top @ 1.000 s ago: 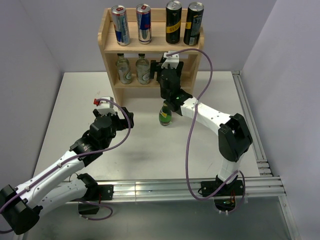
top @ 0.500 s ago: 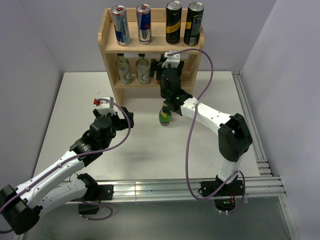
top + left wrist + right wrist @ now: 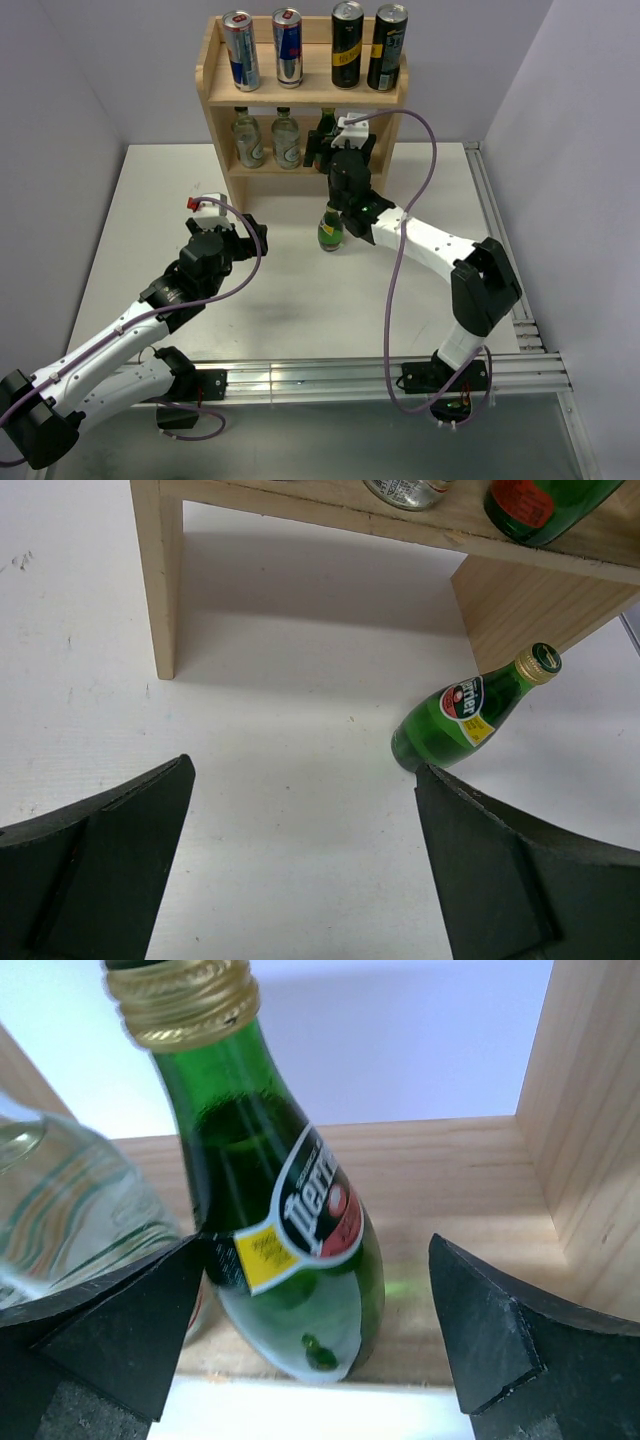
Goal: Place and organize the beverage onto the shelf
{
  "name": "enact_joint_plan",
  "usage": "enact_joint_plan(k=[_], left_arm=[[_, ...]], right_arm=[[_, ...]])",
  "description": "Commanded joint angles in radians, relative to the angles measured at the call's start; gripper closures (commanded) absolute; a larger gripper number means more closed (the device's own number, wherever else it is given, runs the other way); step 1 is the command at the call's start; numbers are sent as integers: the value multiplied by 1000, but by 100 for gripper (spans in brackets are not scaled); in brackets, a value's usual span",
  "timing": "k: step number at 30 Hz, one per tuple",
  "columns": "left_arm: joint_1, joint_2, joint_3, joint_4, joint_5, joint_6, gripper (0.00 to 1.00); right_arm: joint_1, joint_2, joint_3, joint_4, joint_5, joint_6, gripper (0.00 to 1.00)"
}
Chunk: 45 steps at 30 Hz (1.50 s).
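The light-wood shelf (image 3: 214, 85) stands at the back of the table. A green Perrier bottle (image 3: 290, 1250) stands on its lower board near the front edge, right of a clear bottle (image 3: 70, 1210). My right gripper (image 3: 315, 1245) is open around the green bottle, its right finger well clear of the glass and its left finger close beside it. In the top view the right gripper (image 3: 342, 152) sits at the shelf's lower opening. A second green bottle (image 3: 331, 230) stands on the table in front of the shelf. My left gripper (image 3: 302, 770) hangs open over bare table, left of that bottle (image 3: 455, 720).
Two silver-blue cans (image 3: 240, 50) and two black-and-yellow cans (image 3: 347, 45) stand on the upper board. Two clear bottles (image 3: 247, 138) fill the left of the lower tier. The shelf's right side panel (image 3: 590, 1110) is close to my right finger. A metal rail (image 3: 505, 250) runs along the table's right edge.
My right gripper's jaws have widened slightly, and the right arm's elbow has swung to the right. The left arm has not moved.
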Motion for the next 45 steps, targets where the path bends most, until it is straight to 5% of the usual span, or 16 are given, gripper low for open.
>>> enact_joint_plan(k=[1,12,23,31,45], left_arm=[[-2,-13,6,36,11,-4,1],[-2,-21,12,29,12,-7,1],[-4,-7,1,47,11,-2,1],[-2,4,-11,82,6,4,1],[-4,22,-40,116,-3,13,1]], right_arm=[[15,-82,-28,52,22,21,0],[113,-253,-193,35,85,42,0],[284,-466,-578,-40,91,357,0],[308,-342,-684,20,91,434,0],[192,-51,-599,162,22,421,0]])
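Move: The green bottle on the table stands about 8 cm back, 2 cm left and 24 cm below the open right hand. The already placed green shelf bottle is roughly 3 cm ahead and 1 cm left at hand height, with a clear bottle about 9 cm farther left of it. From the idle left hand, the table bottle lies some 10 cm ahead, 18 cm right and 16 cm below. The open right hand backs about 17 cm off the shelf, then drops behind the table bottle, tipping down, and edges forward. ##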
